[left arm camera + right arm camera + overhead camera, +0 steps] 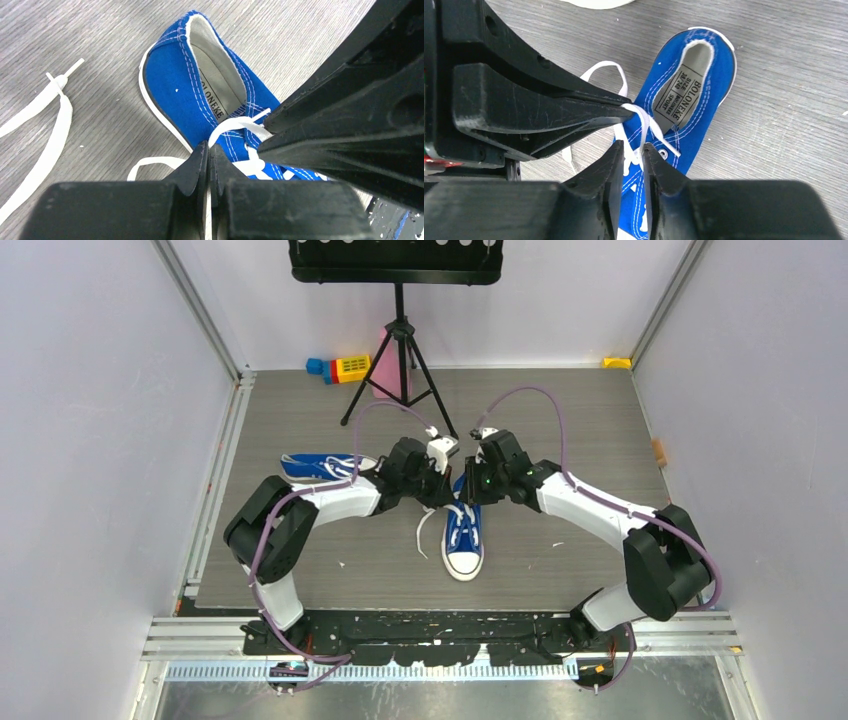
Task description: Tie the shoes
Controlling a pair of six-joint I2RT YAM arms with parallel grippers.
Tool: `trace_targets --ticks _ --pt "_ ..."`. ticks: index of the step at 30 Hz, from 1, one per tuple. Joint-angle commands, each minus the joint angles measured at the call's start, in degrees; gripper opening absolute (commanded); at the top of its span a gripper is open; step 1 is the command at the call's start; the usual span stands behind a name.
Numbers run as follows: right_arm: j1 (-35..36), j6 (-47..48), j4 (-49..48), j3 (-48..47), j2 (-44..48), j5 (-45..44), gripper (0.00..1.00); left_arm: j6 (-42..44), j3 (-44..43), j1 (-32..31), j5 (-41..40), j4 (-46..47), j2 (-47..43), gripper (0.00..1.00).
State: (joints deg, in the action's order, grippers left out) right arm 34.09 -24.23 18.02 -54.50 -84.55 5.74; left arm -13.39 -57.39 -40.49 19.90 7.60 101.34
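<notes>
One blue shoe (463,532) stands mid-table with its white toe cap toward the arm bases; it also shows in the wrist views (180,90) (694,80). The second shoe (318,467) lies on its side behind the left arm. Both grippers meet over the centre shoe's tongue. My left gripper (441,489) (209,150) is shut on a loop of white lace (636,111). My right gripper (470,486) (631,149) has its jaws a narrow gap apart, a lace strand running between the tips. A loose lace end (50,115) trails on the table left of the shoe.
A black tripod stand (400,360) rises at the back centre, with coloured toy blocks (340,368) and a pink object (385,370) by its feet. A yellow piece (617,363) sits in the back right corner. Pale walls enclose the grey board (560,570).
</notes>
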Motion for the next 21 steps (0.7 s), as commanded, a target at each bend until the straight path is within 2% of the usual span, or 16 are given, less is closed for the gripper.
trace_targets --ticks 1,8,11,17,21 --pt "0.22 -1.67 -2.45 1.37 1.65 3.67 0.31 -1.47 0.65 -0.03 0.43 7.63 -1.1 0.01" --pt "-0.07 -0.05 -1.71 0.58 1.86 5.3 0.33 -2.11 1.36 -0.03 2.61 9.97 -0.46 0.02" --pt "-0.23 0.22 -0.22 -0.39 1.8 5.0 0.43 -2.47 1.52 -0.03 2.84 10.74 0.02 0.01" --pt "-2.6 1.49 2.03 -0.53 5.22 3.85 0.47 -2.36 1.4 -0.03 3.3 11.27 1.04 0.02" --pt "-3.85 2.59 3.89 -0.78 7.36 2.58 0.58 -2.34 1.3 -0.03 3.69 11.77 1.69 0.02"
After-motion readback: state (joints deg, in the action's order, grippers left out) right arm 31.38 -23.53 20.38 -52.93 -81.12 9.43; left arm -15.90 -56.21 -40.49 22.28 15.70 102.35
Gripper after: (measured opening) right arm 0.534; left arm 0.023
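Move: The white lace tail hangs from the left gripper over the shoe's tongue, about 2 cm ahead and 1 cm left of the right hand, near its height; from the left hand it is 3 cm right, level in reach, 1 cm down. From the right hand the blue shoe's middle lies some 5 cm back, 1 cm left, 6 cm down; the loose lace roughly 6 cm back, 10 cm left, 8 cm down. The lace arch stays pinched in the shut left fingers, which carry it about 1.5 cm right and 1 cm up over the shoe as their tips tilt up slightly. Beside it the right hand spreads its already parted fingers from a quarter to about half open, first backing off 1.5 cm with a slight dip, then going nearly 2 cm right and rising, away from the left fingertips. ##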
